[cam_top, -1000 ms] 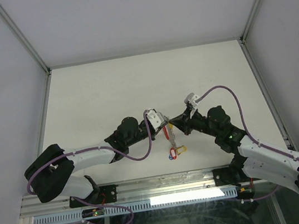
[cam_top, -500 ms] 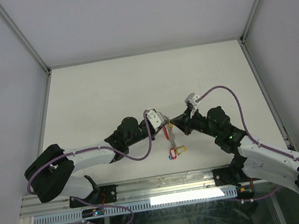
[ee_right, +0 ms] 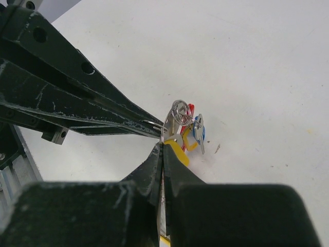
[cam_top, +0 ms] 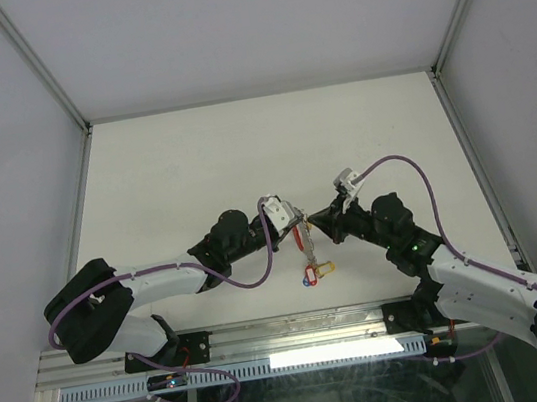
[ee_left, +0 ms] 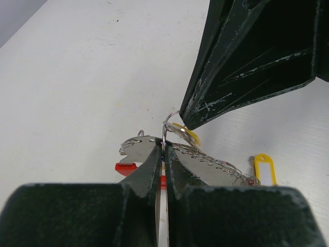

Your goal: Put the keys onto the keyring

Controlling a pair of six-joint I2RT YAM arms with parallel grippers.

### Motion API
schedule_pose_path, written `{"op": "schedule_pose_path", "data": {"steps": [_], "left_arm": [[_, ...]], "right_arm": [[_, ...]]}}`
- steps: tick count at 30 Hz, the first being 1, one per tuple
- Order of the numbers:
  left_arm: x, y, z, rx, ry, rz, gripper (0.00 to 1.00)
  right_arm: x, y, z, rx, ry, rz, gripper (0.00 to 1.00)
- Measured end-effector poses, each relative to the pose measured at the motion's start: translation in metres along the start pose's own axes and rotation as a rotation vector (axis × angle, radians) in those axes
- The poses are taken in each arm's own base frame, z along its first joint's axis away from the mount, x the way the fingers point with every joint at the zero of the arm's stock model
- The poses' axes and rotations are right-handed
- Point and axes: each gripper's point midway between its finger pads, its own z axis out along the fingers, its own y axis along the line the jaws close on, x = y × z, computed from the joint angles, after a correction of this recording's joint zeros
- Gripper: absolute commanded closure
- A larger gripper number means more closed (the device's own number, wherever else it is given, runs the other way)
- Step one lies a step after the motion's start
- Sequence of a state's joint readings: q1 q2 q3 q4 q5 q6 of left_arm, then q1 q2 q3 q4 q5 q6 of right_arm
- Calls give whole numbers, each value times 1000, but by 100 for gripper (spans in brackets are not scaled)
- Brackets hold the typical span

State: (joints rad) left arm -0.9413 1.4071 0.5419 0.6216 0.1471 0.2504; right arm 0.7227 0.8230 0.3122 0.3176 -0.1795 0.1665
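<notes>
Both grippers meet tip to tip above the table near its front edge. My left gripper [cam_top: 298, 223] [ee_left: 163, 145] is shut on the keyring [cam_top: 306, 249], and a thin wire loop rises from between its tips. The keyring's silvery bar [ee_left: 136, 150] and red arc [ee_right: 190, 108] hang below. My right gripper [cam_top: 311, 221] [ee_right: 163, 145] is shut on the same wire loop right at the left tips. A blue-tagged key [ee_right: 199, 131] and a yellow tag [ee_left: 262, 166] dangle at the keyring's lower end [cam_top: 315, 273].
The white table [cam_top: 192, 162] is walled by pale panels with metal posts at the back corners. Its front edge has a metal rail [cam_top: 298, 333] where the arm bases sit. Purple cables loop over both arms.
</notes>
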Motion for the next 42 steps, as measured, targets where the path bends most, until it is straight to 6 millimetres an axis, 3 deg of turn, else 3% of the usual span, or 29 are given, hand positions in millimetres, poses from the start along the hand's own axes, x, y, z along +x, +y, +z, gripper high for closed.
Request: {"op": "schedule_pose_path", "data": {"steps": [18,19,23,27,32,37,42], "left_arm": [[2,-1,0,2,7,-1,100],[3,-1,0,2,8,-1,100],[4,-1,0,4,12,-2,100],[4,-1,0,3,13,-2,100],[4,-1,0,4,13,-2,100],[4,-1,0,4,13,-2,100],[4,-1,0,2,14,-2,100]], "right_arm": [[14,-9,6,62,52,82,100],[15,-10,6,64,54,84,98],[15,-10,4,70,62,87,72],[12,-10,0,70,67,61,55],[-8,-10,-7,84,2,21,40],[-38,-24,-12,188,-94,48,24],[-95,-38,-15,328,-234,182,18]]}}
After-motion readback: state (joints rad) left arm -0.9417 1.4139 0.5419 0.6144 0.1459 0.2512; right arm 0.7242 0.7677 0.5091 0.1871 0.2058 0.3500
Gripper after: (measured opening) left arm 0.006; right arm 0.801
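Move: The left fingers hold the wire keyring. Its upper loop is about 1 cm to the left of the right hand and 1 cm below it, and the yellow-headed key hangs there, some 2 cm below the right hand. From the left hand, the loop is about 1 cm right and 1 cm up. The red tag lies roughly 8 cm back of the right hand, 1 cm left and 11 below; the loose yellow tag is 7 back, 2 right, equally low. Downward first, about 2 cm, the right hand eases its shut fingertips on the keyring's wire loop beside the yellow-headed key. Then it opens wide, lets go, and lifts about 10 cm while drawing forward and to the right, away from the loop and turning clockwise some 25 degrees. The left fingers keep their pinch on the ring, practically still. ##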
